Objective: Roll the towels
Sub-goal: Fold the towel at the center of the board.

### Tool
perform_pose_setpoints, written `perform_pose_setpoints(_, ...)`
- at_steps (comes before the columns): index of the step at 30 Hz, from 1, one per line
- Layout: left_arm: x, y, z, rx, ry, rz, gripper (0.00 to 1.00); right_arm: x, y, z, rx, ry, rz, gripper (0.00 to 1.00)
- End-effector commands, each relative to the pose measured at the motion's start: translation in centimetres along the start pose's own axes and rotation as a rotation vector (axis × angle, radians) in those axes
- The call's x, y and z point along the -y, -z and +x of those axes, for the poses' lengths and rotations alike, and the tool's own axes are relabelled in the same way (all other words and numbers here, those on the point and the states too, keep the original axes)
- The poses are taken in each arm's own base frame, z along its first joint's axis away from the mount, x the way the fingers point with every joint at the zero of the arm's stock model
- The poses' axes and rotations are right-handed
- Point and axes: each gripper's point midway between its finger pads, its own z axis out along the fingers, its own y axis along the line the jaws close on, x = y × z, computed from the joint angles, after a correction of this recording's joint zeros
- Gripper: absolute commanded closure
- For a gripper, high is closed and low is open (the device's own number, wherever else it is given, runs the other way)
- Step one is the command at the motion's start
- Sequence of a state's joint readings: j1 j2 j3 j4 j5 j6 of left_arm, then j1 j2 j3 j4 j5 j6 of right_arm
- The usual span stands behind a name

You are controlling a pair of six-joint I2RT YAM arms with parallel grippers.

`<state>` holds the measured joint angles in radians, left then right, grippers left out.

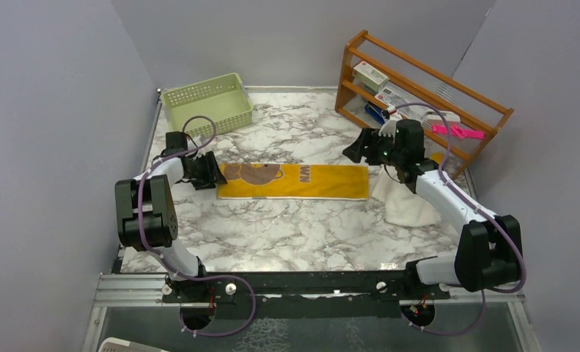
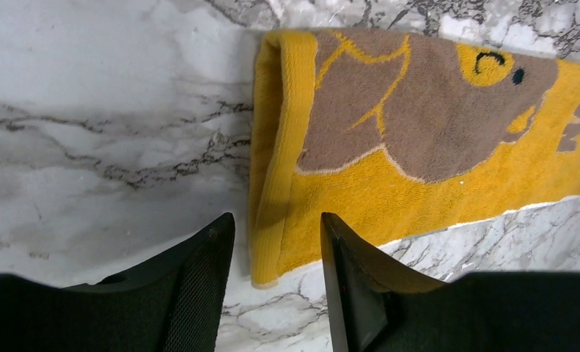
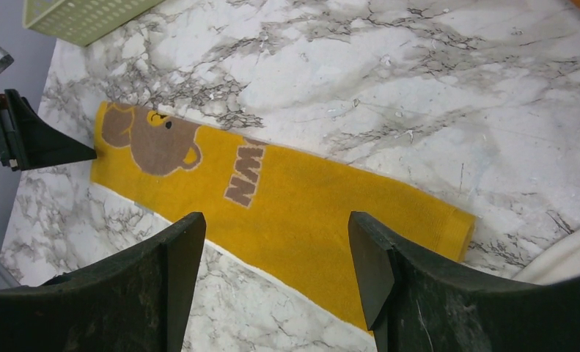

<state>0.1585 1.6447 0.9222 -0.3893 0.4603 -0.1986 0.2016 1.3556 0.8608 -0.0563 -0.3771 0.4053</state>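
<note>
The mustard-yellow towel [image 1: 294, 181] lies flat as a long strip across the middle of the marble table, with its brown bear picture [image 2: 419, 110] at the left end. My left gripper [image 1: 212, 176] is low at that left end, open, with the towel's folded hem [image 2: 279, 176] just ahead of the gap between its fingers [image 2: 276, 220]. My right gripper [image 1: 356, 150] hovers open above the strip's right end [image 3: 276, 220] and holds nothing. The cream-white towel [image 1: 408, 205] lies bunched at the right, partly under the right arm, and shows as a corner [image 3: 565, 257] in the right wrist view.
A pale green basket [image 1: 207, 103] stands at the back left. A wooden rack [image 1: 419, 88] holding boxes and pink items stands at the back right, close behind the right arm. Grey walls close in the table on three sides.
</note>
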Motion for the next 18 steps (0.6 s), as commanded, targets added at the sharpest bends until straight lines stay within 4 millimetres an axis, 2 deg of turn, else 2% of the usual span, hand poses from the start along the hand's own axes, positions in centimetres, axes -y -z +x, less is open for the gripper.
perform_pose_setpoints(1,1.5,-1.3,-0.8,-0.018,-0.014,0.106,0.52,-0.5,1.0,0.5,0.003,0.022,-0.027,0.27)
perform_pose_setpoints(8,1.9,-2.7,0.9,-0.078,-0.029,0.061,0.58,-0.5,1.3,0.2,0.01,0.021,-0.016,0.27)
perform_pose_setpoints(9,1.8,-2.8,1.2,-0.083,-0.029,0.049,0.65,-0.5,1.4,0.1,0.015,0.022,-0.015,0.27)
perform_pose_setpoints(12,1.0,-2.5,1.0,-0.068,-0.026,-0.01,1.0,-0.6,1.5,0.0,0.02,0.022,-0.013,0.27)
perform_pose_setpoints(14,-0.2,-2.0,0.5,-0.04,-0.023,-0.093,1.0,-0.6,1.7,0.0,0.02,0.025,-0.013,0.28)
perform_pose_setpoints(18,-2.6,1.6,-1.9,0.087,-0.029,-0.283,1.0,-1.0,2.2,-0.2,0.022,0.041,-0.02,0.27)
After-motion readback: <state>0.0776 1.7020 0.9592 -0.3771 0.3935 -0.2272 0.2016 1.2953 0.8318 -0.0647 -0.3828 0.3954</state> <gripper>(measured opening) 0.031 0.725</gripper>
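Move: The folded towel's left edge is very close to my left hand: its middle lies roughly 3 cm to the right, 2 cm ahead and 1 cm below. On the towel, the brown bear print is about 10 cm to the right and 4 cm ahead; the green basket stands some 22 cm ahead and 2 cm left. From my right hand that same edge lies about 38 cm left, level ahead and 13 cm lower. I slide my left hand about 3 cm to the right and a little forward, sinking about 1 cm, so the open fingers straddle the towel's left edge towards its near corner. There I shut them and pinch the folded layers, then draw back left a bit over 1 cm, still holding; the wrist hardly turns. ##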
